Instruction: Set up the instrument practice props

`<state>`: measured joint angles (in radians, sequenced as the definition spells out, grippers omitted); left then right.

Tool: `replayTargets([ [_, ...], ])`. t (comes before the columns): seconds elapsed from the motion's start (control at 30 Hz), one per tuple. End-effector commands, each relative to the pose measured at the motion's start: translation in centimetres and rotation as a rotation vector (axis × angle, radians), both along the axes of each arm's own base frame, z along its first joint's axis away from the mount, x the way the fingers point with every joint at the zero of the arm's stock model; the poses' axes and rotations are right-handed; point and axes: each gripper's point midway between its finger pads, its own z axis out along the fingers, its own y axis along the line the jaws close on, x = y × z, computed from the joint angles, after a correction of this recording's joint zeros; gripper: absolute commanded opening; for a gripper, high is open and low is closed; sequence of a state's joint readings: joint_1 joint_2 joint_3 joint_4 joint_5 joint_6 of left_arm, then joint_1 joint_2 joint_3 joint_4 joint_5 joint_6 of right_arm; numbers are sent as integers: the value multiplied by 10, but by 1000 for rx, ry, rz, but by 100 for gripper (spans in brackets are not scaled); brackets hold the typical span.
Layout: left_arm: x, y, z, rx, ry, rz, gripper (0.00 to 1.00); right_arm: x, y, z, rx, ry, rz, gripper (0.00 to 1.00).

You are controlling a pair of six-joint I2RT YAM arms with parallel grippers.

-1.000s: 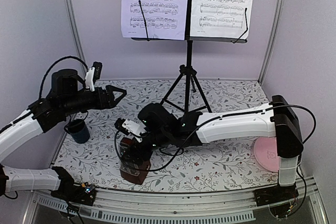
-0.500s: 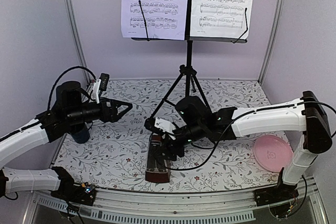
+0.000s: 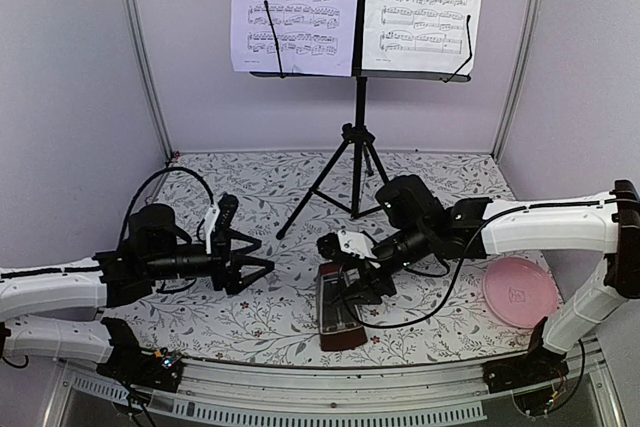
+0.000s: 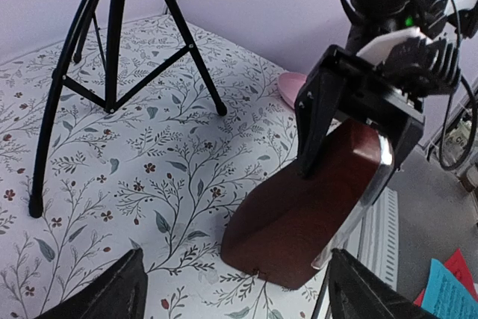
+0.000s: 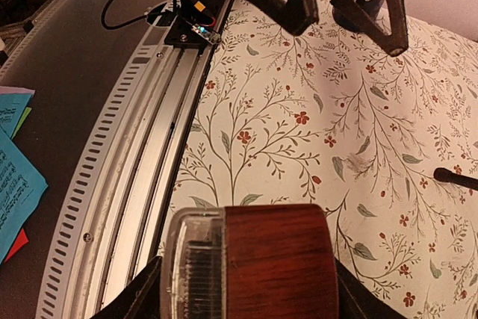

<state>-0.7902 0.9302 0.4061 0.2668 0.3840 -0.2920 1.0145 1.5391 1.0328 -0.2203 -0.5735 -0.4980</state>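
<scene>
The black music stand [image 3: 357, 147] rises at the back centre, with two white sheets of music [image 3: 295, 7] [image 3: 425, 7] on its desk. The dark-red metronome [image 3: 338, 315] leans tilted near the table's front centre. My right gripper [image 3: 354, 283] is shut on its top, and the right wrist view shows the fingers [image 5: 139, 298] tight against the metronome [image 5: 276, 259]. My left gripper [image 3: 265, 254] hangs open, low and left of it, pointing at it. From the left wrist, the metronome [image 4: 306, 218] lies ahead between that open gripper's [image 4: 235, 298] fingertips, not touched.
A pink plate [image 3: 520, 292] lies at the front right, and its edge [image 4: 287, 87] shows behind the metronome. The stand's tripod legs [image 4: 112, 50] spread over the floral cloth. A slotted metal rail [image 5: 142, 184] runs along the near edge. Walls close in on three sides.
The right arm carried the metronome from front left to front centre. The left arm dropped lower and swung toward the front, its gripper now facing the metronome.
</scene>
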Motion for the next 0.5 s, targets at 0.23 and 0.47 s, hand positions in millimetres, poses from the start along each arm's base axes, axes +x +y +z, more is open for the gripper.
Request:
replayTargets([
  [0.23,-41,-25,-54,131,-201,-175,82,-7,-2,28,73,-74,119,24],
  [0.47,-59,-39,-100,244,-283,-261,81,-10,-8,30,87,-103,144,22],
])
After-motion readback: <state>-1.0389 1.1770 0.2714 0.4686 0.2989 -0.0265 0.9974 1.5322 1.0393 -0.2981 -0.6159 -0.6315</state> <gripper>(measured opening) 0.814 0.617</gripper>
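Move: The metronome that my right hand holds pinched by its upper part is about 19 cm to the right of my open left hand, some 5 cm nearer the base and 8 cm lower at its middle. The stand's left foot lies about 20 cm ahead and 3 cm right of my left hand, the mug 30 cm left and 11 cm ahead, both low on the table. From my right hand the metronome's middle is about 5 cm straight down. I sink my left hand about 9 cm while drawing it back some 6 cm and a little to the right, down beside the left face of the metronome, jaws staying wide open. The wrist swings clockwise and the fingers dip, roughly 15 degrees each, until they face the metronome's lower part, not yet touching. My right hand keeps its pinch almost in place, easing about 1 cm right with a slight counter-clockwise turn. ##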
